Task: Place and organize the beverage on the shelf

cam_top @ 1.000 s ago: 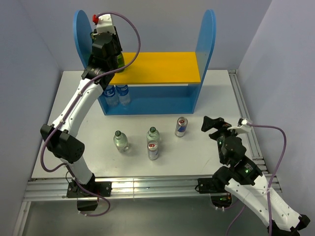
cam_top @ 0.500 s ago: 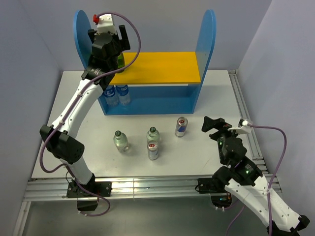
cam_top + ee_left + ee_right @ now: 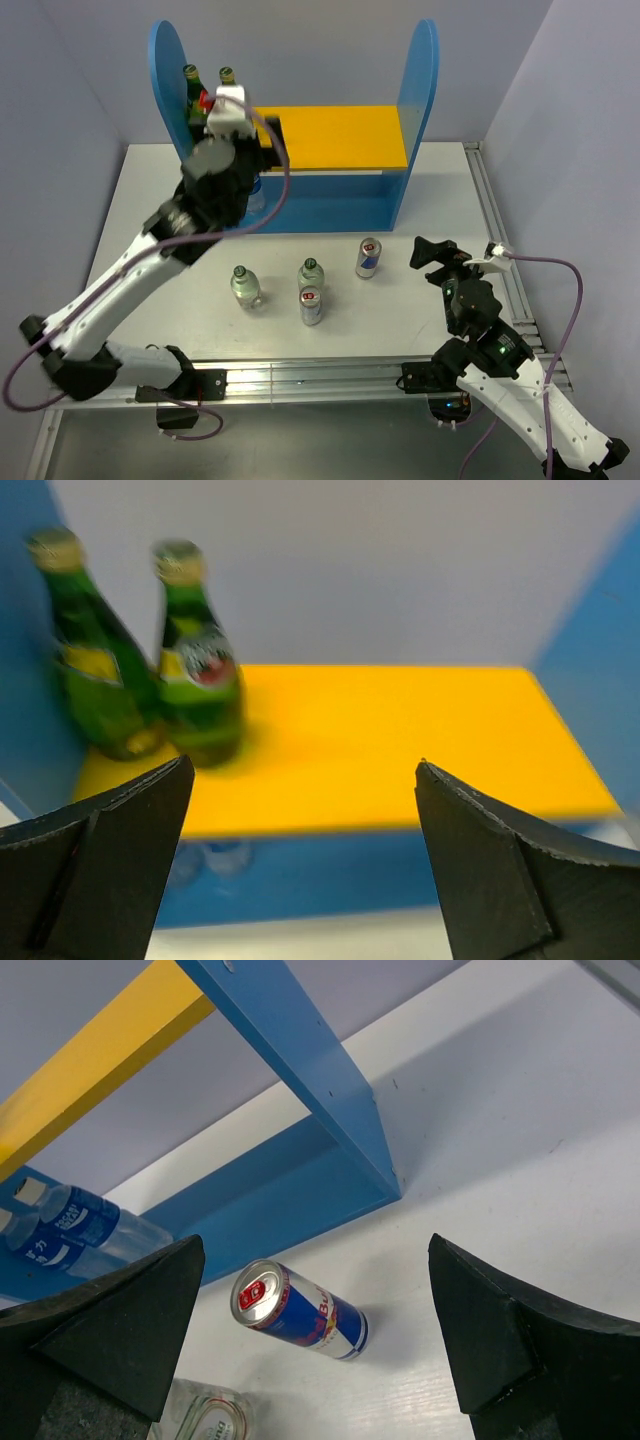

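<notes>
Two dark green glass bottles (image 3: pixel 190 82) (image 3: pixel 227 80) stand side by side at the left end of the shelf's yellow top board (image 3: pixel 340 135). In the left wrist view they are the left bottle (image 3: pixel 95 670) and the right bottle (image 3: pixel 198 680). My left gripper (image 3: pixel 300 765) is open and empty, drawn back in front of the board. On the table stand two clear green-capped bottles (image 3: pixel 245 286) (image 3: pixel 311 272), a silver-red can (image 3: pixel 311 305) and a blue-silver can (image 3: pixel 368 257). My right gripper (image 3: pixel 435 250) is open and empty, just right of that blue-silver can (image 3: pixel 300 1310).
Two blue-labelled water bottles (image 3: pixel 80 1225) stand at the left of the shelf's lower tier, partly hidden by my left arm in the top view. The shelf's right blue side panel (image 3: pixel 425 90) rises tall. Metal rails (image 3: pixel 490 200) run along the table's right edge.
My left gripper opened and let go of a green bottle on the top board beside the other one. The left arm then pulled back from the shelf. The right arm stayed still.
</notes>
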{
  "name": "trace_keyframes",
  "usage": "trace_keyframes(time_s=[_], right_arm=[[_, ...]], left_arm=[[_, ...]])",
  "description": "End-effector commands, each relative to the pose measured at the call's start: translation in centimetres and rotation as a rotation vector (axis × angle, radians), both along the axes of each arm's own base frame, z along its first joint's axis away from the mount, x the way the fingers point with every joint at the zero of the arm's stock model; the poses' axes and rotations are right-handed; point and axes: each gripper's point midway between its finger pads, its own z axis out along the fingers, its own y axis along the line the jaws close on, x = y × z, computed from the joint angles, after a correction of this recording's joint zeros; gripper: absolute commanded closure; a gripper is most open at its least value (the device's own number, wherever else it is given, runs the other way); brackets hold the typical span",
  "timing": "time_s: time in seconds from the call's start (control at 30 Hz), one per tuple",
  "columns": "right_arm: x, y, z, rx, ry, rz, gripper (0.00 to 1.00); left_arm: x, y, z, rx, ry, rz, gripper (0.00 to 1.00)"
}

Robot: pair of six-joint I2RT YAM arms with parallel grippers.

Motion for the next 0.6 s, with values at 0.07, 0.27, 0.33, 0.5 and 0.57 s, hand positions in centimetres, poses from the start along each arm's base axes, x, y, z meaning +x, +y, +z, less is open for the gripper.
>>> trace_keyframes(time_s=[0.07,0.27,0.33,0.5,0.57], right_arm=[[0.3,1.0,0.2,0.011,-0.015,0.038,0.00],[-0.3,11.3,1.8,-0.098,-0.105,0.597,0.00],[0.8,12.8,0.2,-0.151,0.017,0.632,0.00],[1.8,16.8,-1.7,-0.158,0.123,0.746,0.00],[2.2,17.9,-2.7,-0.176,0.161,0.740,0.00]], left_arm=[[-7.5,-1.1,-8.7,-0.082,0.150,-0.136,0.01],[-12.2,-0.7,-18.1,-0.111,0.272,-0.184,0.02],[-13.1,0.4,-19.0,-0.104,0.294,-0.178,0.02],[-13.7,3.3,-17.8,-0.149,0.287,-0.105,0.01],[-13.8,3.7,-17.5,-0.166,0.280,-0.098,0.01]])
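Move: From the left hand, the left clear bottle is about 17 cm back, 5 cm left and 38 cm below; the middle clear bottle stands some 15 cm to the right of it and 2 cm farther out, and the last-placed green bottle is about 15 cm ahead of the hand, 6 cm left, nearly level in height. From the right hand, the back can lies some 8 cm ahead, 13 cm left and 16 cm below; the middle clear bottle is about 13 cm left of that can and 9 cm nearer. The empty left hand sweeps down some 20 cm and back about 14 cm, away from the upper shelf, its open fingers tipping down nearly 20 degrees, and rises a centimetre or two at the end above the left clear bottle. The right hand, still at first, swings about 15 cm left, then also sinks about 5 cm towards the back can, turning some 35 degrees counter-clockwise and tipping down, fingers wide open. ##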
